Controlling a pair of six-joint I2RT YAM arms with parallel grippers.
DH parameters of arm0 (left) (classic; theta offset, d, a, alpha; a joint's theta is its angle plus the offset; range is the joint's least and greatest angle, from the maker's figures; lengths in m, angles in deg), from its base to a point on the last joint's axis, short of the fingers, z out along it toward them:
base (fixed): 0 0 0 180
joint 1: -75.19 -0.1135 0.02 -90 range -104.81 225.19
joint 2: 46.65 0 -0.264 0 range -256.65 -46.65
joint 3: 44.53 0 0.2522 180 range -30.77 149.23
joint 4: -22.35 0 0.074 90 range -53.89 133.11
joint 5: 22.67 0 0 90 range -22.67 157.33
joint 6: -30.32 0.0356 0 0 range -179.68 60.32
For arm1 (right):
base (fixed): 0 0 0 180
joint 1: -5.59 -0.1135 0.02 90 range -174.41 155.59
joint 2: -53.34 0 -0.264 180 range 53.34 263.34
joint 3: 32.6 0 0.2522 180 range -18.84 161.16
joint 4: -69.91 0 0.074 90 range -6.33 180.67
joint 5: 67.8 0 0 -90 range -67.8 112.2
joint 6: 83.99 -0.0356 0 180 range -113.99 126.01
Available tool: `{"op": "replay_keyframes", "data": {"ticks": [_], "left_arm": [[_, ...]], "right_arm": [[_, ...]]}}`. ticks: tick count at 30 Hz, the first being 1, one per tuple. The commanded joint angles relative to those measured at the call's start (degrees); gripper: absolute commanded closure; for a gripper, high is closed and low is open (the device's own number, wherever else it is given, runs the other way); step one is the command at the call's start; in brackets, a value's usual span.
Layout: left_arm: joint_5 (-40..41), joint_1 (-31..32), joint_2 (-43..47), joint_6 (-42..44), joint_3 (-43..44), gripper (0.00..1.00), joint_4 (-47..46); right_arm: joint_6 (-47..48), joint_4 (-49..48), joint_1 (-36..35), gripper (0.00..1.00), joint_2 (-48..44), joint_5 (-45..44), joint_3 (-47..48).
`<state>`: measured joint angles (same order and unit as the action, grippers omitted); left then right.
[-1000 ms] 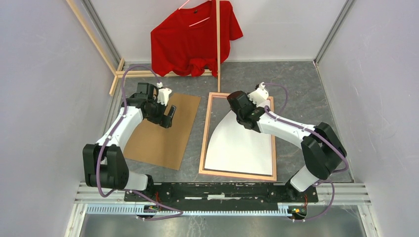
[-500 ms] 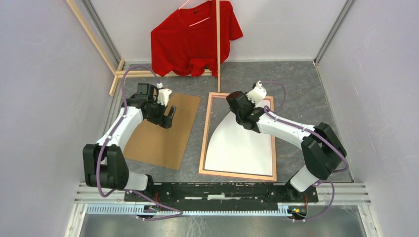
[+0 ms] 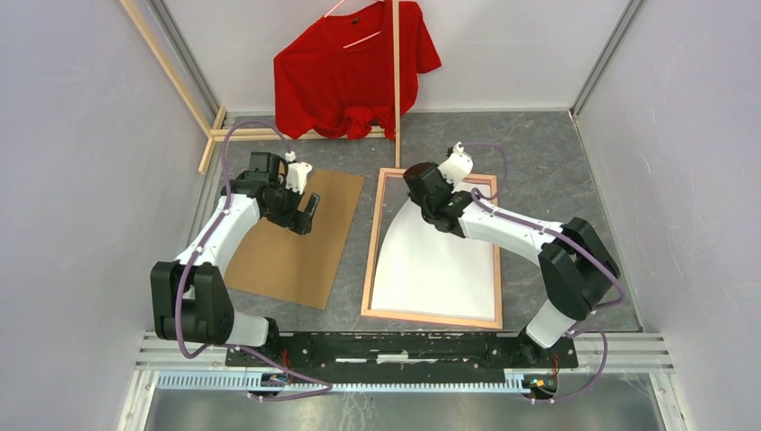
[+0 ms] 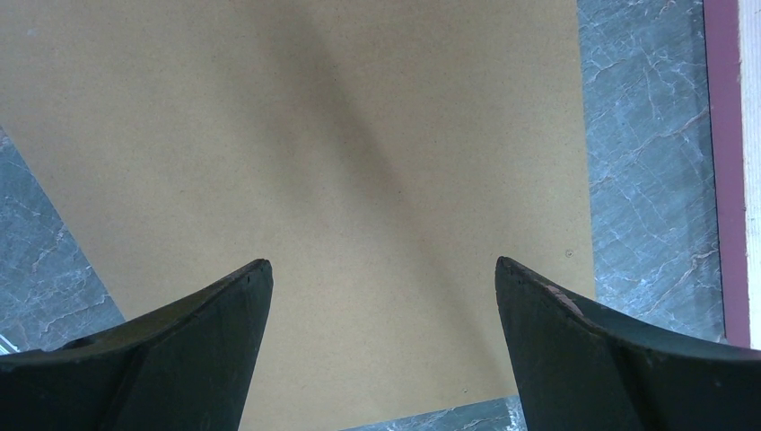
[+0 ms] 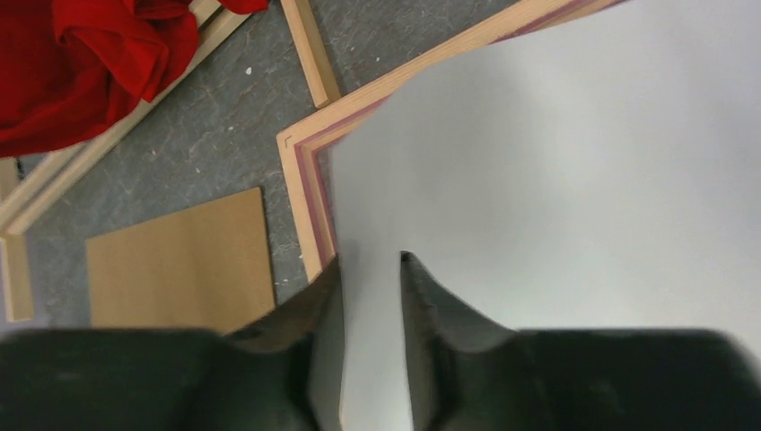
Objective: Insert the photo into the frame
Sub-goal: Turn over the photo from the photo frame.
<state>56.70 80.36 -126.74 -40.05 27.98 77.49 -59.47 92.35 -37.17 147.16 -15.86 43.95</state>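
Note:
The photo point(image 3: 440, 260) lies white back up inside the frame point(image 3: 370, 260), whose pale wood back faces up. The photo's left edge bows inward towards the far end. My right gripper point(image 3: 415, 192) hovers at the photo's far left corner. In the right wrist view its jaws point(image 5: 370, 258) stand a narrow gap apart over the white sheet point(image 5: 556, 180), near the frame's corner point(image 5: 301, 171), with nothing pinched between them. My left gripper point(image 3: 307, 211) hangs wide open and empty over the brown backing board point(image 3: 296, 242), its fingertips point(image 4: 383, 262) spread above the board point(image 4: 359, 135).
A red shirt point(image 3: 354, 67) hangs on a wooden-stick rack point(image 3: 396, 81) at the back. Rack feet point(image 3: 260, 135) lie on the grey floor behind the board. Grey walls close in both sides. The frame's pink edge point(image 4: 722, 135) shows right of the board.
My right gripper has slid a little towards the far left along the photo, and its jaws have parted from shut to a narrow gap. The left arm has not moved.

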Motion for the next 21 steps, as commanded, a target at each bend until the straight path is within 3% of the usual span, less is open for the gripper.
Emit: {"op": "replay_keyframes", "data": {"ticks": [1, 4, 10, 15, 21], "left_arm": [[0.38, -0.16, 0.01, 2.28, 0.41, 0.0, -1.65], [0.76, -0.16, 0.06, 2.5, 0.28, 0.0, -1.66], [1.52, -0.16, -0.11, 2.67, 0.23, 0.0, -1.91], [5.87, -0.23, -1.2, 2.09, 0.69, 0.0, -3.42], [16.28, -4.93, -4.93, 2.0, 3.26, 0.0, -8.4]], "right_arm": [[2.2, -0.07, -0.32, 0.58, 2.46, 0.66, 4.8], [2.83, -0.63, -0.39, 0.42, 3.29, 1.64, 5.8], [4.44, -2.38, -0.41, 0.25, 3.28, 2.52, 6.25], [8.7, -6.45, -0.3, 0.18, 2.86, 5.74, 6.73], [11.94, -12.16, -1.48, 0.17, 7.2, 18.35, 9.54]]}}
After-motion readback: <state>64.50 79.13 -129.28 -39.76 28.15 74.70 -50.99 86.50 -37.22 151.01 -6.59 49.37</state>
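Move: The brown backing board's middle lies some 23 cm to the right hand's left, 10 cm back and 10 cm below. The photo, white side up, and the frame around it are both centred roughly 13 cm back and 5 cm right of that hand, about 10 cm lower. From the left hand, the backing board's middle is about 4 cm back, level sideways and 7 cm below. The right hand opens wide, leaving the photo leftward about 5 cm towards the board; the left shifts 3 cm left. ##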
